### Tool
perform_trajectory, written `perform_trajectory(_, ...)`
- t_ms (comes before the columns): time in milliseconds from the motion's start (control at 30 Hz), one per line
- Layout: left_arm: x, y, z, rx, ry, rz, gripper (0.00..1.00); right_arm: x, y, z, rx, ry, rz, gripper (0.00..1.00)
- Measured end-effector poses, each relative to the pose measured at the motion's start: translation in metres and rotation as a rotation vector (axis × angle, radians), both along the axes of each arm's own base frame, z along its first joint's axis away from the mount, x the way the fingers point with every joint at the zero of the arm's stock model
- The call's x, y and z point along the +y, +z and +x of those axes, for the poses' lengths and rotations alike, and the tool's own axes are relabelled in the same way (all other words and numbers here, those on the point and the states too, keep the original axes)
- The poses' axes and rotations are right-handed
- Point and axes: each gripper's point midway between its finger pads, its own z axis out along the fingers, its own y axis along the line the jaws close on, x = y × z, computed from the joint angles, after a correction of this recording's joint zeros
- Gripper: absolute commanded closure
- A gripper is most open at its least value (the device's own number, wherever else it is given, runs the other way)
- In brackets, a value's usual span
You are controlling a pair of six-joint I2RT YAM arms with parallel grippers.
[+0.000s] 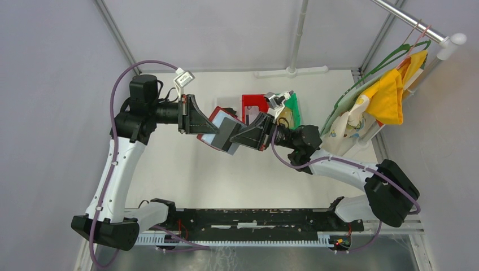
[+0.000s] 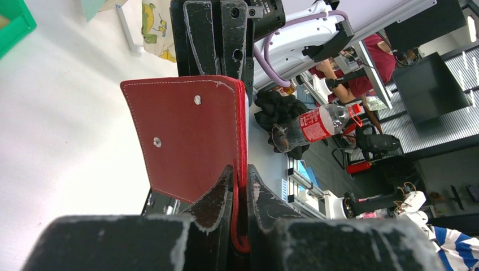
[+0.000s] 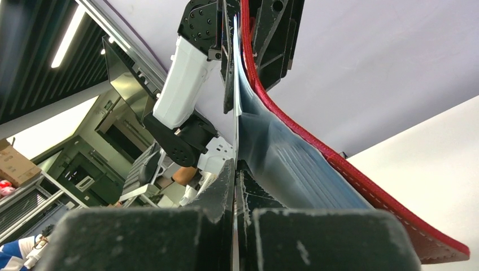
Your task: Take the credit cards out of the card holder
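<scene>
The dark red card holder (image 1: pixel 217 115) is held open in mid-air above the table centre. My left gripper (image 1: pixel 208 127) is shut on its red edge, seen in the left wrist view (image 2: pixel 240 169) with the red flap (image 2: pixel 186 141) standing above the fingers. My right gripper (image 1: pixel 236 139) faces it from the right and is shut on a thin grey credit card (image 1: pixel 227 132). In the right wrist view the card's edge (image 3: pixel 235 113) runs up from my closed gripper (image 3: pixel 235 167) into the holder's grey inside (image 3: pixel 282 152). Other cards are hidden.
A red plastic bin (image 1: pixel 254 106) and a green bin (image 1: pixel 292 108) stand just behind the grippers. A rack with a yellow cloth (image 1: pixel 390 93) and other hanging fabric stands at the right. A white pipe (image 1: pixel 291 71) lies along the back wall.
</scene>
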Motion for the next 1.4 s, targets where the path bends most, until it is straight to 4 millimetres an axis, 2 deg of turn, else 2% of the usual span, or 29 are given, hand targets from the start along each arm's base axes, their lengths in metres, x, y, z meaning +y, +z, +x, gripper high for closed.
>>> perform_trajectory(133,0.000,-0.001,0.002,-0.001,0.010,0.005,0.98,-0.005,-0.003,0.001,0.002,-0.006,-0.012,1.00)
perform_trajectory(233,0.002,-0.003,0.007,-0.023,0.047,0.031,0.98,-0.016,-0.011,0.006,0.006,-0.027,-0.042,1.00)
perform_trajectory(400,0.009,-0.002,0.021,-0.136,0.134,0.117,0.98,-0.042,-0.035,0.023,0.008,-0.117,-0.156,1.00)
perform_trajectory(567,0.018,-0.016,0.029,-0.223,0.175,0.207,0.98,-0.060,-0.061,0.050,-0.036,-0.249,-0.352,1.00)
perform_trajectory(700,0.025,-0.033,0.024,-0.253,0.151,0.270,0.98,-0.064,-0.078,0.080,-0.053,-0.329,-0.514,1.00)
perform_trajectory(867,0.031,-0.051,0.009,-0.265,0.082,0.323,0.98,-0.050,-0.104,0.129,-0.033,-0.364,-0.669,1.00)
perform_trajectory(1000,0.035,-0.058,-0.001,-0.288,0.042,0.346,0.98,-0.026,-0.144,0.181,0.028,-0.357,-0.797,1.00)
perform_trajectory(1200,0.042,-0.066,-0.009,-0.366,0.020,0.388,0.98,0.003,-0.201,0.248,0.115,-0.355,-0.936,1.00)
perform_trajectory(1267,0.045,-0.080,-0.011,-0.360,0.009,0.418,0.98,0.010,-0.216,0.263,0.133,-0.360,-0.959,1.00)
perform_trajectory(1400,0.050,-0.121,-0.013,-0.282,-0.044,0.496,0.98,0.017,-0.240,0.277,0.172,-0.365,-0.997,1.00)
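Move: Ahead and far below the right hand, which already pinches a dark card, is the white bin, about 31 cm forward, 4 cm left and 34 cm down. The red bin stands some 10 cm to the right of the white one, and the green bin another 11 cm beyond that. From the left hand, which holds the card holder, the white bin lies roughly 30 cm ahead, level sideways and 36 cm below. Drawing the pinched card away from the holder, the right hand first goes about 6 cm right while sinking, then sweeps forward and down, nearly 30 cm out in all, to over the white bin. Its fingers tip from left-and-up to left, forward and down, staying shut. The left hand, still gripping the holder, eases forward, then back, sinking some 12 cm and drifting left as it tilts. ##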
